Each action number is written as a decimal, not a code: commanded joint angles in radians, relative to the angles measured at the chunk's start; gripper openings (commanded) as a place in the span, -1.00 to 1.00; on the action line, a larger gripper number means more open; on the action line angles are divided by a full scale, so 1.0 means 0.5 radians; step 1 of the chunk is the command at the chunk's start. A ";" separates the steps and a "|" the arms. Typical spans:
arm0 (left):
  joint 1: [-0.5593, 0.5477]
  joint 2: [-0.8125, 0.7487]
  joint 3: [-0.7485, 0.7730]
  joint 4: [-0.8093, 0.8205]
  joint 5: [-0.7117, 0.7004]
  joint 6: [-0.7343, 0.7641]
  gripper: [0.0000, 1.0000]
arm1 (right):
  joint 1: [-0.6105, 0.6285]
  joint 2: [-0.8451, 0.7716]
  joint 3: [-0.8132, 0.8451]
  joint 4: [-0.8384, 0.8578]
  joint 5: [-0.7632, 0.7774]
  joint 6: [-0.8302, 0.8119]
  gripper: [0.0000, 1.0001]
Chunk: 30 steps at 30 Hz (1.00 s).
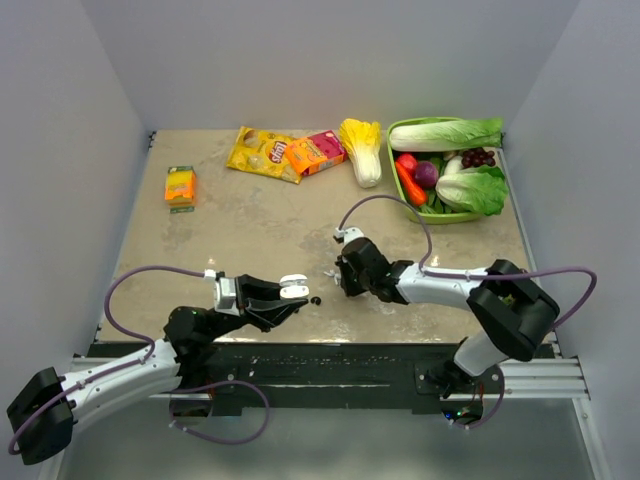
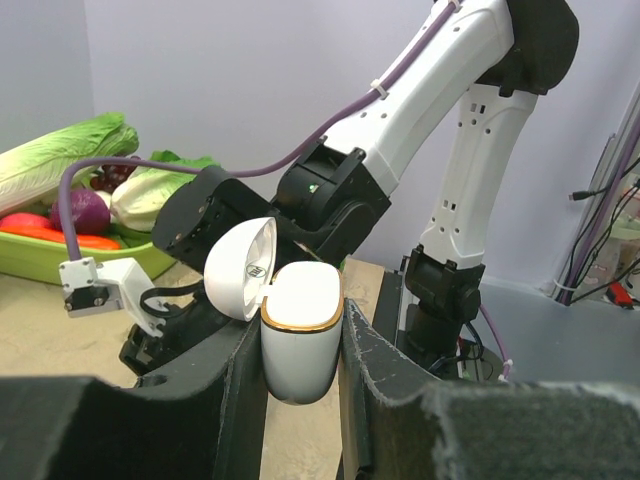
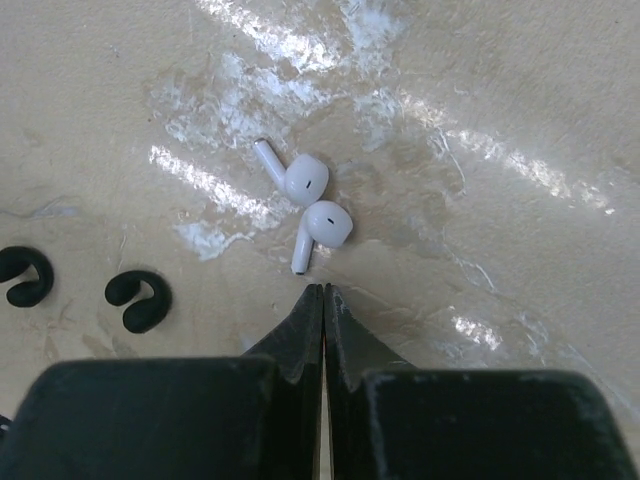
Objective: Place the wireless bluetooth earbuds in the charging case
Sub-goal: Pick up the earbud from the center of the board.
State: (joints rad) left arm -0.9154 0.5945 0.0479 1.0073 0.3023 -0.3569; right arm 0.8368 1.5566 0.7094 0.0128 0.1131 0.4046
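My left gripper (image 1: 291, 294) is shut on a white charging case (image 2: 300, 340) with a gold rim, held above the table with its lid (image 2: 240, 268) flipped open. Two white earbuds (image 3: 305, 180) (image 3: 325, 225) lie side by side on the table just beyond my right gripper (image 3: 323, 291), which is shut and empty, its tips close to the nearer bud's stem. Two black earbuds (image 3: 138, 298) (image 3: 22, 275) lie to their left. In the top view the right gripper (image 1: 344, 277) is at the table's front centre, and one black bud (image 1: 316, 299) shows next to the case (image 1: 293, 289).
A green basket (image 1: 450, 217) of vegetables stands at the back right. A napa cabbage (image 1: 362, 150), an orange box (image 1: 315, 152) and a yellow snack bag (image 1: 262, 153) lie at the back, and a small orange box (image 1: 180, 186) at the back left.
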 commanded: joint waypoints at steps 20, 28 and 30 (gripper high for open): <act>0.011 -0.017 -0.283 0.075 0.009 -0.038 -1.00 | 0.005 0.074 0.462 -0.440 0.074 -0.122 -0.07; 0.011 0.026 -0.283 0.112 0.018 -0.041 -1.00 | 0.002 0.163 0.529 -0.492 0.065 -0.149 -0.07; 0.011 0.023 -0.286 0.112 0.015 -0.041 -1.00 | 0.002 0.185 0.529 -0.486 0.065 -0.153 -0.07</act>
State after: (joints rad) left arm -0.9154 0.6044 0.0479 1.0073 0.3027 -0.3599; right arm 0.8375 1.6310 0.9386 -0.2146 0.1421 0.3470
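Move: Just ahead of the shut right fingertips lies the nearer white earbud, about 2 cm forward, 2 cm left and some 1 cm lower; the second touches its far side, roughly 3 cm ahead and 3 cm left of the hand. A black ear tip sits around 2 cm back and 6 cm left of the hand, another 4 cm back and 10 cm left. From the left hand, the nearer earbud is some 14 cm ahead, 7 cm right and 24 cm below. Rising off its low place behind the two earbuds, the right hand climbs about 4 cm while its fingers part from shut to nearly half open. It then carries forward and left, about 2 cm each way, sinking again by some 1.5 cm until it hovers just above the pair, spread fingertips to either side, touching neither, with hardly any wrist turn. ##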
